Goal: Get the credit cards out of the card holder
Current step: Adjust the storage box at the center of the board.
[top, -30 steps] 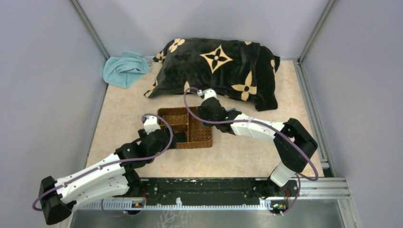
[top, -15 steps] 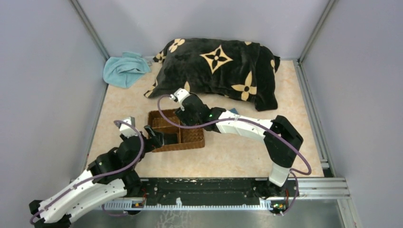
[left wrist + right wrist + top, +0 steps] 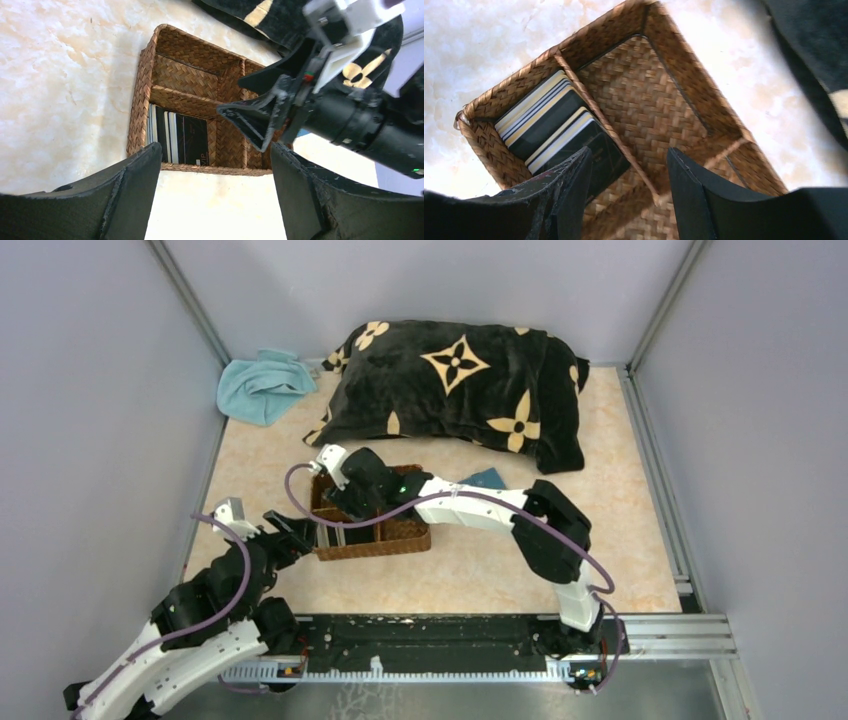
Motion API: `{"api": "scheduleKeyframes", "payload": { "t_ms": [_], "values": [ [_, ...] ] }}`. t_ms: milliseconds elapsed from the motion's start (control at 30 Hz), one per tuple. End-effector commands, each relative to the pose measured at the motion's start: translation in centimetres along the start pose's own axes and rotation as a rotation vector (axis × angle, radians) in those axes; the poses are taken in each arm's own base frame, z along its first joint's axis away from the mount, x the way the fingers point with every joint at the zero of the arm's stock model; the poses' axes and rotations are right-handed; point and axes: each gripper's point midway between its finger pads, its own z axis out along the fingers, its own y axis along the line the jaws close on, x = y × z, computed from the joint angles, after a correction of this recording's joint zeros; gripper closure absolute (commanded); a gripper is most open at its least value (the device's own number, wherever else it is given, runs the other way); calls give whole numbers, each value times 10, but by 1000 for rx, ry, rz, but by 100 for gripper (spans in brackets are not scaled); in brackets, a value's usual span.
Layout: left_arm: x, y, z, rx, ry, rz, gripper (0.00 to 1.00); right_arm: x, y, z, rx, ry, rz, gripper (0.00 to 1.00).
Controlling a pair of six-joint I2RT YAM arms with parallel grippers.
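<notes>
Several credit cards [image 3: 553,124], dark and pale, lie stacked in one corner compartment of a brown woven tray [image 3: 400,537]; the left wrist view shows the same cards [image 3: 178,139]. The teal card holder [image 3: 487,478] lies on the table right of the tray, partly hidden behind the right arm. My right gripper [image 3: 629,161] hangs open and empty over the tray, its jaws either side of the divider beside the cards. The right gripper [image 3: 335,510] sits above the tray's left end. My left gripper [image 3: 215,157] is open and empty, just off the tray's near-left edge [image 3: 292,531].
A black pillow with tan flower marks [image 3: 460,390] lies along the back. A crumpled teal cloth [image 3: 262,386] sits in the back left corner. Grey walls close in left, right and behind. The right arm [image 3: 470,508] stretches across the table above the tray.
My right gripper swept left across the tray, uncovering the card holder. My left arm pulled back toward the near left. The tray slid slightly left.
</notes>
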Motion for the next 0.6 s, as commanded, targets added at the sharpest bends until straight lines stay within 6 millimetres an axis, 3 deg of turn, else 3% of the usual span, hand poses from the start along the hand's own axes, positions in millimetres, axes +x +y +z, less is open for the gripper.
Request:
{"api": "scheduleKeyframes", "payload": {
  "t_ms": [0,133,267,367,567],
  "values": [
    [-3,9,-1,-33,-18,-13,15,-2,22,17,-68,12,-10,43],
    [-3,9,-1,-34,-21,-17,15,15,25,24,-74,54,-5,48],
    [-2,10,0,-35,-22,-15,14,24,21,26,-46,73,-1,60],
    [-2,10,0,-33,-22,-17,14,27,15,32,-10,85,0,75],
    [-3,9,-1,-26,-26,-24,14,15,2,47,34,72,12,90]
  ]
}}
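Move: The right hand hangs half open, slanting down over the storage box; the wicker divider it will close on is about 6 cm below and 1 cm back, level sideways. From that hand the cards stand roughly 5 cm back and 5 cm left, the empty compartment's middle some 3 cm ahead and 3 cm left, and the blue card holder about 4 cm ahead and 28 cm right. For the idle left hand, the divider lies some 8 cm ahead, 6 cm right and 13 cm lower. The right hand sinks about 5 cm into the storage box, drawing back roughly a centimetre as it goes down, so that its half-open fingers straddle the divider between the cards and the empty compartment behind them. Staying at that depth, it eases about a centimetre forward again and closes its fingers nearly shut, pinching the thin divider between the tips, with the wrist barely tilting. ##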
